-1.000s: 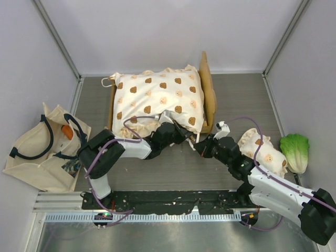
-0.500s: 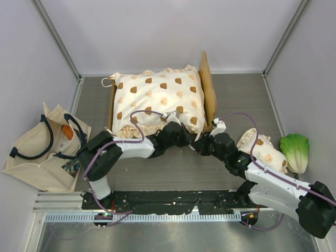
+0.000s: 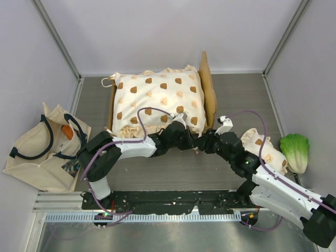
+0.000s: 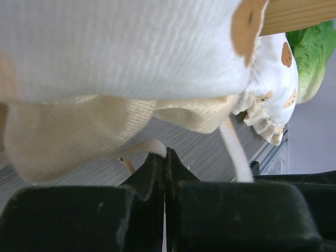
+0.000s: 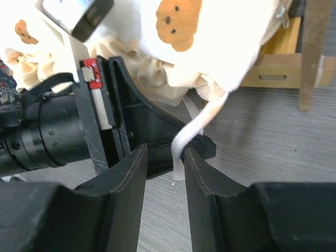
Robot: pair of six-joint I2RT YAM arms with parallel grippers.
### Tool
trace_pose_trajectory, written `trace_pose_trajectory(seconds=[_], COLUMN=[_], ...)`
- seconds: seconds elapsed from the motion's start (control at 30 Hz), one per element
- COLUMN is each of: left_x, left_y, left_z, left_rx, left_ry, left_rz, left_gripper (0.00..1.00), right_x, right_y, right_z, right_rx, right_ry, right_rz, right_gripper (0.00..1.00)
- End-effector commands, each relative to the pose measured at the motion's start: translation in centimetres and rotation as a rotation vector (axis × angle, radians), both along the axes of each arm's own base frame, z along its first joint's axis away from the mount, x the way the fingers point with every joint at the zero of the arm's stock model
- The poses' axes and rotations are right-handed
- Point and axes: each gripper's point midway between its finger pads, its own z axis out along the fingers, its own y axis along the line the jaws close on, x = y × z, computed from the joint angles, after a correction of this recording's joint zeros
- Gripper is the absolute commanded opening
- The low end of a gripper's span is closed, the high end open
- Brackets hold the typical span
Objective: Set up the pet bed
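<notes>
The pet bed [image 3: 211,98] is a light-wood frame at the back, holding a cream bear-print cushion [image 3: 157,100]. Both grippers meet at the cushion's front right corner. My left gripper [image 3: 192,140] is shut on a cream tie [image 4: 144,147] hanging from the cushion's [image 4: 121,47] edge, pinched at the jaw tips [image 4: 166,153]. My right gripper [image 3: 203,145] faces it, open. A white tie [image 5: 184,144] hangs loose between the right gripper's [image 5: 165,157] jaws, brushing the right finger [image 5: 202,173].
A small matching bear-print pillow [image 3: 262,149] lies right of the bed, with a green lettuce toy [image 3: 295,152] beyond it by the right wall. A beige tote bag [image 3: 37,152] with black handles lies at the left. Walls close in three sides.
My right gripper has opened and let the white tie go slack between its jaws. Both grippers shifted slightly right along the cushion's front edge. The left stays shut.
</notes>
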Motion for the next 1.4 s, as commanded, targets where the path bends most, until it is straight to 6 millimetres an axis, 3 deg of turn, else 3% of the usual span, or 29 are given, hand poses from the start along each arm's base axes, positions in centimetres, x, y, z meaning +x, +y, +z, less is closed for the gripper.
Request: trace_pose_trajectory(seconds=[0.0, 0.2, 0.4, 0.53, 0.9, 1.1, 1.27, 1.37], left_x=[0.2, 0.4, 0.1, 0.1, -0.4, -0.5, -0.6, -0.7], left_y=[-1.0, -0.9, -1.2, -1.2, -1.6, -1.7, -1.6, -1.4], left_z=[1.6, 2.1, 2.2, 2.3, 2.3, 2.4, 2.3, 2.3], left_rx=[-0.024, -0.027, -0.039, -0.043, -0.080, -0.093, -0.097, -0.096], left_ry=[-0.033, -0.042, -0.032, -0.032, -0.009, -0.005, -0.001, -0.009], left_rz=[-0.035, -0.032, -0.044, -0.044, -0.060, -0.059, -0.061, -0.058], left_gripper=[0.00, 0.00, 0.00, 0.00, 0.00, 0.00, 0.00, 0.00], right_x=[-0.5, -2.6, -4.2, -3.9, -1.7, -1.5, -1.6, -1.7], right_y=[-1.7, -3.2, -1.2, -0.5, 1.0, 1.1, 0.8, 0.4], right_z=[1.0, -0.3, -2.1, -3.6, -4.0, -4.4, -4.9, -5.2], right_rx=[-0.018, -0.018, -0.018, -0.035, -0.020, -0.028, -0.035, -0.041], right_ry=[0.006, 0.078, 0.153, 0.184, 0.143, 0.149, 0.148, 0.150], right_rz=[-0.062, -0.079, 0.061, 0.077, 0.073, 0.072, 0.060, 0.049], right_gripper=[0.40, 0.43, 0.43, 0.44, 0.42, 0.32, 0.04, 0.01])
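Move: The white tie at the cushion's near right corner hangs about 4 cm below the open right fingers and 1 cm to their left. The cushion corner it comes from is some 7 cm ahead of the right hand, 2 cm to its left and 6 cm lower. The bed frame's near right corner is about 6 cm ahead, 2 cm right and 11 cm down. From the left hand, shut on the other tie, this white tie passes right by its fingertips, about 1 cm back, 2 cm right and 1 cm up. The open right hand draws back and to its right, roughly 3 cm each way, then sinks some 6 cm, its fingers tipping down a little over 10 degrees, and comes back left about 3 cm with a little forward travel to the white tie beside the left fingertips. There it stops and shuts its fingers on the tie, while the left hand keeps its pinch on the other tie and eases only about 1 cm back, right and up. ##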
